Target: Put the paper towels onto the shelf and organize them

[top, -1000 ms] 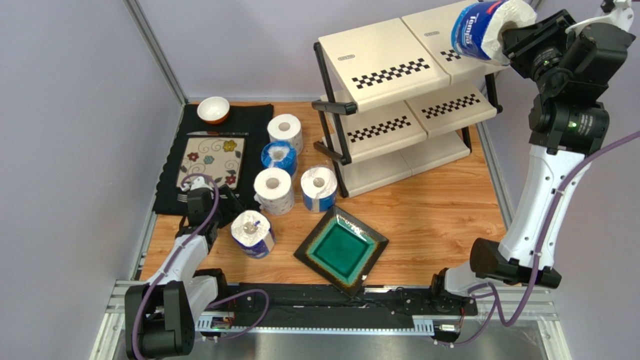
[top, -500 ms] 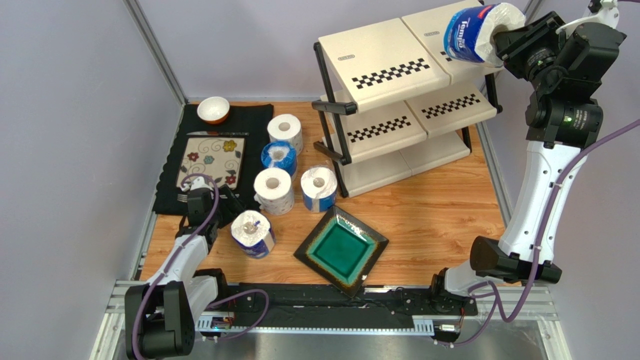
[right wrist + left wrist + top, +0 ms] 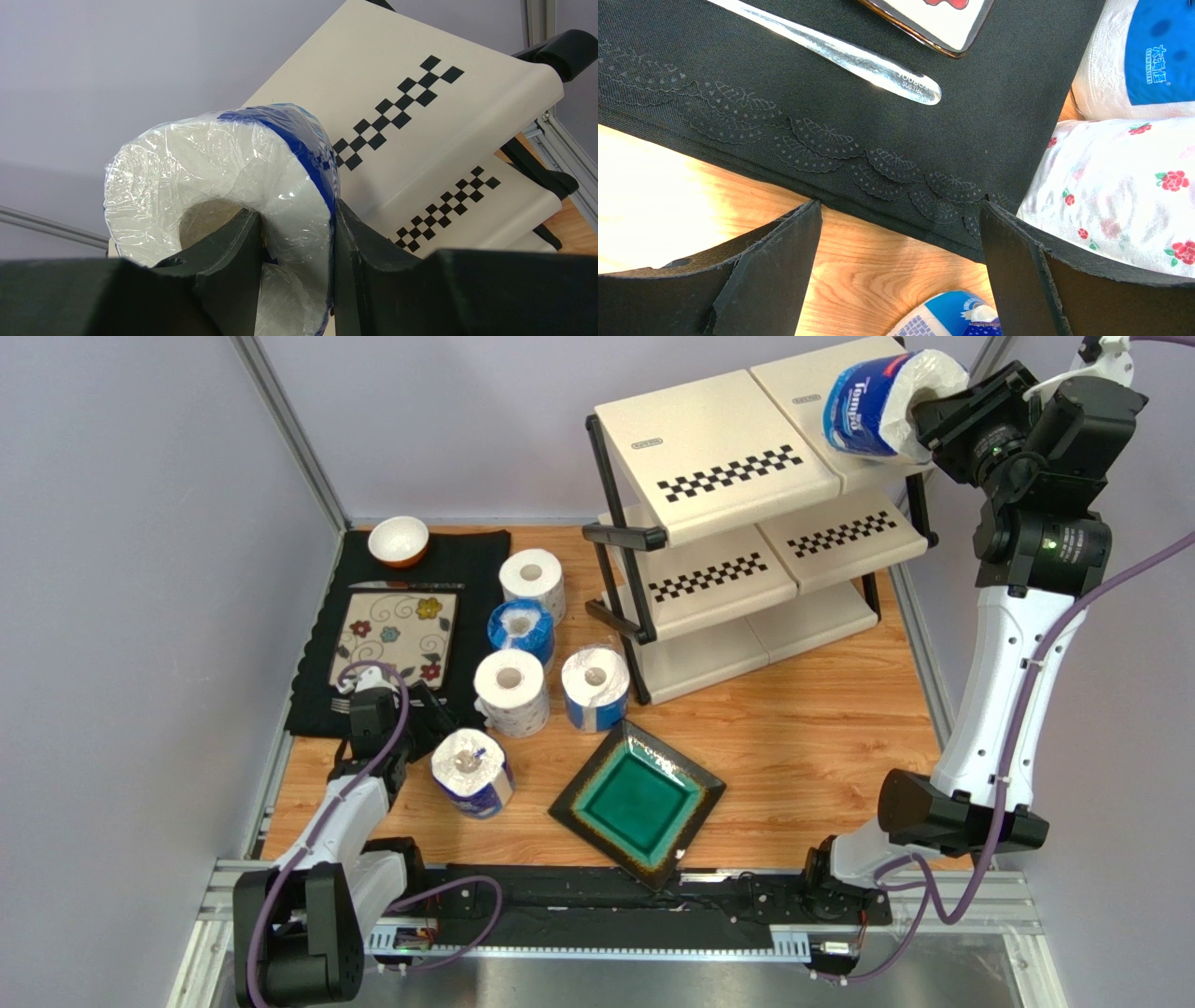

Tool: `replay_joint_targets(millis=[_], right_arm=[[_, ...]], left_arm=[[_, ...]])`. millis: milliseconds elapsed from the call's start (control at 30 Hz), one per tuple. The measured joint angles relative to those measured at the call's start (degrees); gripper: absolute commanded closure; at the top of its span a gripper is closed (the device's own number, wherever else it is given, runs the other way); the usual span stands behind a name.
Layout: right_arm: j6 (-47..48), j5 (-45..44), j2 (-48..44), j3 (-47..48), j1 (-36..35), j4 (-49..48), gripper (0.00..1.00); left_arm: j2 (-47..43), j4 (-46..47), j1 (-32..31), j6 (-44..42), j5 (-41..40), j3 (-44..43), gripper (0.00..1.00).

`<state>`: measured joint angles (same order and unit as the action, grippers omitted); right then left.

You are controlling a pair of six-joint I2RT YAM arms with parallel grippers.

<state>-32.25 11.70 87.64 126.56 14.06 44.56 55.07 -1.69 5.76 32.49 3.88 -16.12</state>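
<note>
A blue-and-white wrapped paper towel roll [image 3: 873, 402] hangs on its side over the right end of the shelf's [image 3: 716, 448] top tier. My right gripper [image 3: 929, 409] is shut on it. In the right wrist view one finger sits inside the core of the roll [image 3: 210, 161] and the other presses its outer wall, at the right gripper [image 3: 295, 213]; the shelf [image 3: 407, 77] lies beyond. Several more rolls [image 3: 511, 690] stand on the table left of the shelf. My left gripper [image 3: 362, 703] is open and empty over the placemat edge [image 3: 808, 133], beside a floral-print roll [image 3: 1123, 182].
A green square plate [image 3: 638, 798] lies at the table's front centre. A small bowl [image 3: 399, 541] and a floral plate [image 3: 397, 634] rest on the black placemat [image 3: 316, 686] at the left. A metal utensil handle [image 3: 864, 63] lies on the mat. Grey walls close both sides.
My right arm has carried the wrapped roll a little to the left over the shelf's top tier. The left arm has not moved.
</note>
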Motion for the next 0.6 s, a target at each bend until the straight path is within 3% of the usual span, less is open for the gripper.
replay_joint_targets(millis=[367,600], right_arm=[[-0.46,1.36,0.55,-0.96,0.00,-4.37,0.43],[-0.96,2.32,0.92,-1.01,0.00,-7.02,0.39]], left_arm=[[-0.17,-0.22,0.00,0.00,-0.11,0.00,0.08],[-0.17,-0.22,0.00,0.00,-0.13,0.02,0.08]])
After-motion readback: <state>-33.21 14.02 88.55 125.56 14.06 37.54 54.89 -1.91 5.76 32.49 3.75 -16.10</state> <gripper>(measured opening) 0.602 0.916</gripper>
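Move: My right hand still has the paper towel roll by its near rim, one finger in the core; its middle lies about 4 cm ahead, 4 cm left and 2 cm below. It is going onto the left part of the top shelf's right panel, some 7 cm ahead, 5 cm left and 9 cm down; the left panel's middle is roughly 22 cm left, 3 cm ahead and 9 cm down. From my left hand the roll is about 18 cm ahead, 65 cm right and 45 cm up. I spread my right fingers from about a third open to well over half, loosening the pinch on the roll's rim above the top shelf. Meanwhile that hand eases about 1.5 cm forward, then lifts close to 2 cm, its fingertips tilting up some 5 degrees; one finger stays inside the core. ##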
